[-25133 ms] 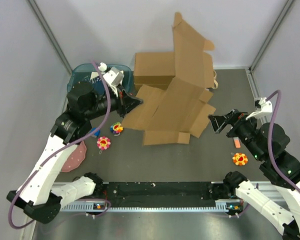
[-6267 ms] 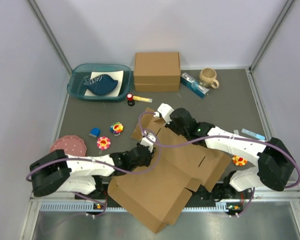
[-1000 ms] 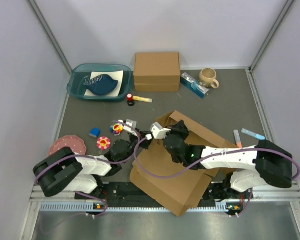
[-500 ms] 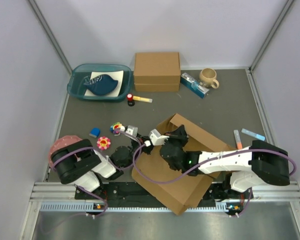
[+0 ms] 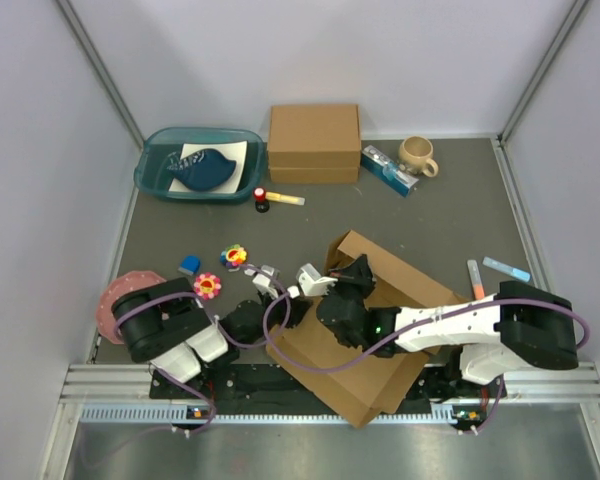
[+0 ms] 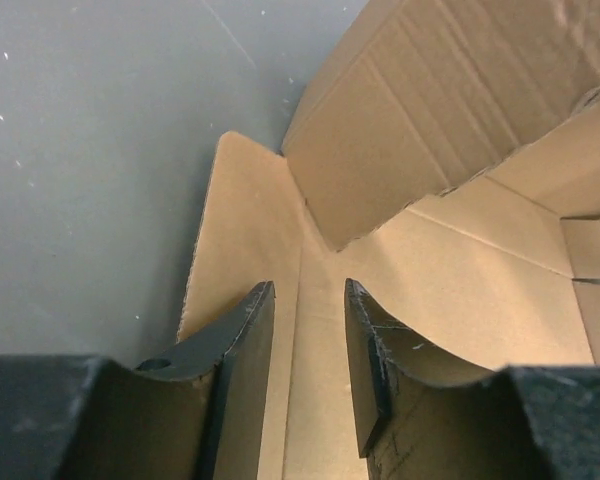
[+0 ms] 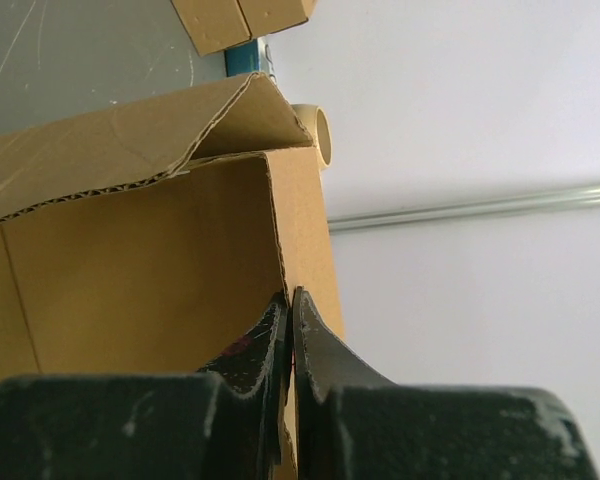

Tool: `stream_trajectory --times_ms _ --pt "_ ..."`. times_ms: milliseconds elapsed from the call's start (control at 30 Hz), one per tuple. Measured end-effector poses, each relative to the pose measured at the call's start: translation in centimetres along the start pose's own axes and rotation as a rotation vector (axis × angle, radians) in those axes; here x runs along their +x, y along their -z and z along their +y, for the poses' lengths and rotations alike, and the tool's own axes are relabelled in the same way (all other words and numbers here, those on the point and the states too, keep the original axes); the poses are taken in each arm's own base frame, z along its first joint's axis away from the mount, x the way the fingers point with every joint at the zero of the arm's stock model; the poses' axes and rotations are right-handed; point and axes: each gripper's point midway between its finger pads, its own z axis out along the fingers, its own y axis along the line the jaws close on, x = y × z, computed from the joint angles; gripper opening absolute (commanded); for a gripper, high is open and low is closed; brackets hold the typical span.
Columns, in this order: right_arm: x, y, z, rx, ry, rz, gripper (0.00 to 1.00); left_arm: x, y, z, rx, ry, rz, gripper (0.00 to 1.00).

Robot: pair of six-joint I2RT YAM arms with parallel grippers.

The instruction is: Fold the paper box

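The paper box (image 5: 355,370) is a brown corrugated mailer, partly folded, lying near the front edge between my arms, with one wall raised at its far side. My left gripper (image 5: 290,306) sits low at the box's left edge. In the left wrist view it (image 6: 308,285) is open above a flat flap of the box (image 6: 460,120), with only a crease line showing in the gap. My right gripper (image 5: 357,273) reaches in from the right. In the right wrist view it (image 7: 288,296) is shut on the upright edge of a box wall (image 7: 130,260).
A ready-made brown cardboard box (image 5: 314,140), a teal tub (image 5: 152,172) and a mug (image 5: 417,153) stand along the back. Flower toys (image 5: 208,286), a blue block (image 5: 189,265) and a pink plate (image 5: 115,297) lie at the left. Two pens (image 5: 476,277) lie at the right.
My left gripper has opened and let go of the box flap, and the left arm has drawn back toward its base. The right gripper has moved down and across and has shut on the wall.
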Motion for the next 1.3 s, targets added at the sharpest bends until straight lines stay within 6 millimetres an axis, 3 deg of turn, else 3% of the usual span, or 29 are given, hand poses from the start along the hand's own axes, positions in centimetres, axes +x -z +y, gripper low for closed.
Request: stream_trajectory --times_ms 67,233,333,500,667,833,1033,1233,1300 --pt "0.0 0.0 0.0 0.0 -0.007 0.0 0.0 -0.3 0.2 0.0 -0.004 -0.007 -0.003 0.41" --pt "0.0 0.0 0.0 -0.002 -0.029 -0.001 0.0 -5.4 1.0 -2.6 0.056 0.007 -0.158 0.41" --pt "0.1 0.0 0.1 -0.004 -0.037 0.0 0.0 -7.9 1.8 -2.2 0.006 0.015 -0.234 0.44" --pt "0.1 0.1 0.2 -0.01 -0.052 -0.001 0.0 -10.0 1.8 -1.1 -0.073 -0.072 -0.291 0.62" --pt "0.3 0.2 0.1 -0.019 -0.057 0.0 0.0 -9.1 -0.7 -1.5 -0.063 -0.194 -0.22 0.75" --pt "0.2 0.3 0.1 -0.032 -0.076 -0.004 0.0 -7.2 -1.9 -1.0 -0.044 -0.26 -0.168 0.76" --pt "0.3 0.3 0.2 -0.038 -0.092 -0.004 0.0 -6.4 -3.2 -1.6 0.001 -0.28 -0.167 0.77" --pt "0.4 0.3 0.2 -0.039 -0.106 -0.003 0.0 -3.6 -4.7 -0.2 -0.022 -0.298 -0.091 0.78" --pt "0.5 0.3 0.3 -0.04 -0.11 -0.002 0.0 -2.8 -5.3 0.2 -0.033 -0.303 -0.068 0.86"
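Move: From the left hand, the rounded far end of the box's side flap lies about 6 cm ahead, 4 cm to the right and 1 cm lower. The left corner of the standing box wall is 2 cm beyond that end and 1 cm farther right, about 3 cm above the hand. The bottom panel's middle is roughly 7 cm back, 9 cm right and 3 cm lower. From the right hand, the flap end is about level, 9 cm left and 14 cm below. Up and slightly forward about 9 cm, swinging briefly left, the left hand clears the bottom panel, then cuts right and sinks 8 cm to the far end of the side flap, fingertips tilting up and fingers opening much wider to either side of the flap end. The right hand keeps its pinch on the box wall's edge, almost in place, with a slight roll. ##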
